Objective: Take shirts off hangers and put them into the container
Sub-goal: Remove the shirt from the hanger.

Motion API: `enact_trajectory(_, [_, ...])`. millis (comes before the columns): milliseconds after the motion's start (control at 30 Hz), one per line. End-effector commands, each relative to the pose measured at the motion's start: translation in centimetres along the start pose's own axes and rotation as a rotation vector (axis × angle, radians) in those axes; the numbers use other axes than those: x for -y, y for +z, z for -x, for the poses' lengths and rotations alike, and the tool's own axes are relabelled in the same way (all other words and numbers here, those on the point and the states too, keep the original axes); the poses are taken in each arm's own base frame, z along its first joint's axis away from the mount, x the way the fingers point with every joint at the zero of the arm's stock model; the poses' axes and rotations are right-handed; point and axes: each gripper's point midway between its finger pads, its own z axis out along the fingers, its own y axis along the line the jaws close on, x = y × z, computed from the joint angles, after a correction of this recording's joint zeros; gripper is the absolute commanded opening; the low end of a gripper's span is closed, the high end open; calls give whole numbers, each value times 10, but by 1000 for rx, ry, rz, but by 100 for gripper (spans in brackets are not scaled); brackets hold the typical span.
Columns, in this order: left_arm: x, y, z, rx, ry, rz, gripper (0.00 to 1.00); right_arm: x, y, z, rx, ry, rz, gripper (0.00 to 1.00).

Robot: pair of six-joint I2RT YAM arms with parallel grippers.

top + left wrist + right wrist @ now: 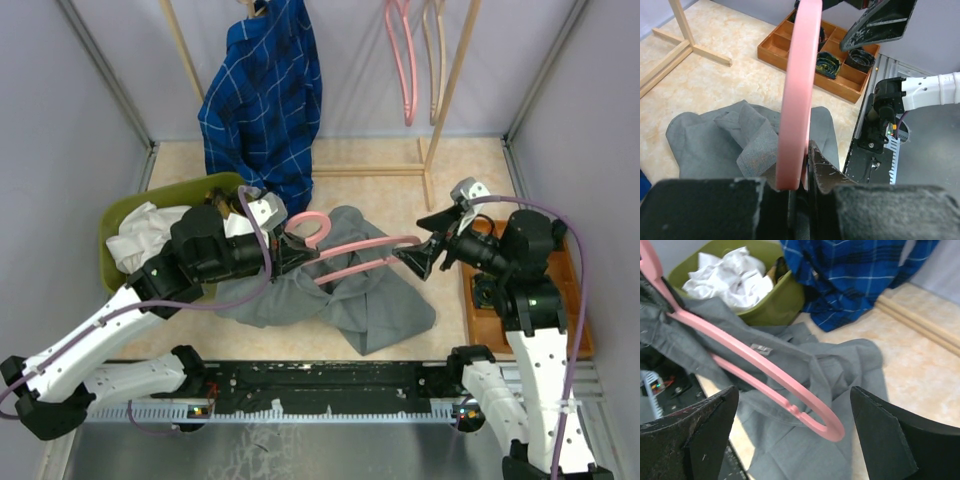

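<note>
My left gripper (pixel 290 255) (pixel 802 175) is shut on a pink hanger (pixel 365 245) (pixel 800 90) (pixel 765 370) near its hook. The grey shirt (pixel 350 295) (pixel 715 135) (pixel 840 365) lies crumpled on the table under the hanger, and some of its cloth still drapes over the hanger's left part. At the hanger's bare right end my right gripper (pixel 425 250) (pixel 794 390) stands wide open, touching nothing. The olive container (pixel 115 215) (pixel 780 305) at the left holds the white shirt (pixel 145 235) (pixel 735 275). On the rack at the back, the blue checked shirt (pixel 265 100) (pixel 855 280) still hangs.
A wooden rack (pixel 440 130) stands at the back with bare pink hangers (pixel 402 60) and a pale hanger (pixel 437 50) on it. An orange divided tray (pixel 575 300) (pixel 810 55) with black parts sits under the right arm. Grey walls close in both sides.
</note>
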Motion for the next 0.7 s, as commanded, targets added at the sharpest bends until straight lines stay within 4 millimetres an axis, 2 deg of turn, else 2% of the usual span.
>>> enact_trajectory(0, [12,-2,20,32,33,-62,0,-28,-2,8,-6,-8,171,90])
enact_trajectory(67, [13,-3,21,33,34,-67,0,-35,-3,4,-24,12,214,88])
enact_trajectory(167, [14,-3,23,38,36,-72,0,-42,-4,-1,-47,42,259,78])
enact_trajectory(433, [16,-2,24,38,35,-83,0,-48,-5,-5,-78,97,309,58])
enact_trajectory(667, [15,-1,21,30,26,-84,0,-50,-3,-2,-98,149,339,28])
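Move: The pink hanger's free end, bare of cloth, sits just off the open right fingers: about 2 cm back, 2 cm left and 2 cm below that hand. The hanger's hook is some 21 cm left of the right hand, level in depth and height. The grey shirt's middle lies about 13 cm left, 5 cm back and 16 cm below. From the left hand, which holds the hanger beside the hook, the free end is some 20 cm right and 4 cm ahead. The hanger's free end is taken between the right fingers: that hand slides about 4 cm back and left, sinking a little, turns some 15 degrees counter-clockwise with its tips dipping, and closes from wide open to about a third around the pink bar. The left gripper keeps its pinch by the hook, easing back about 1 cm. ##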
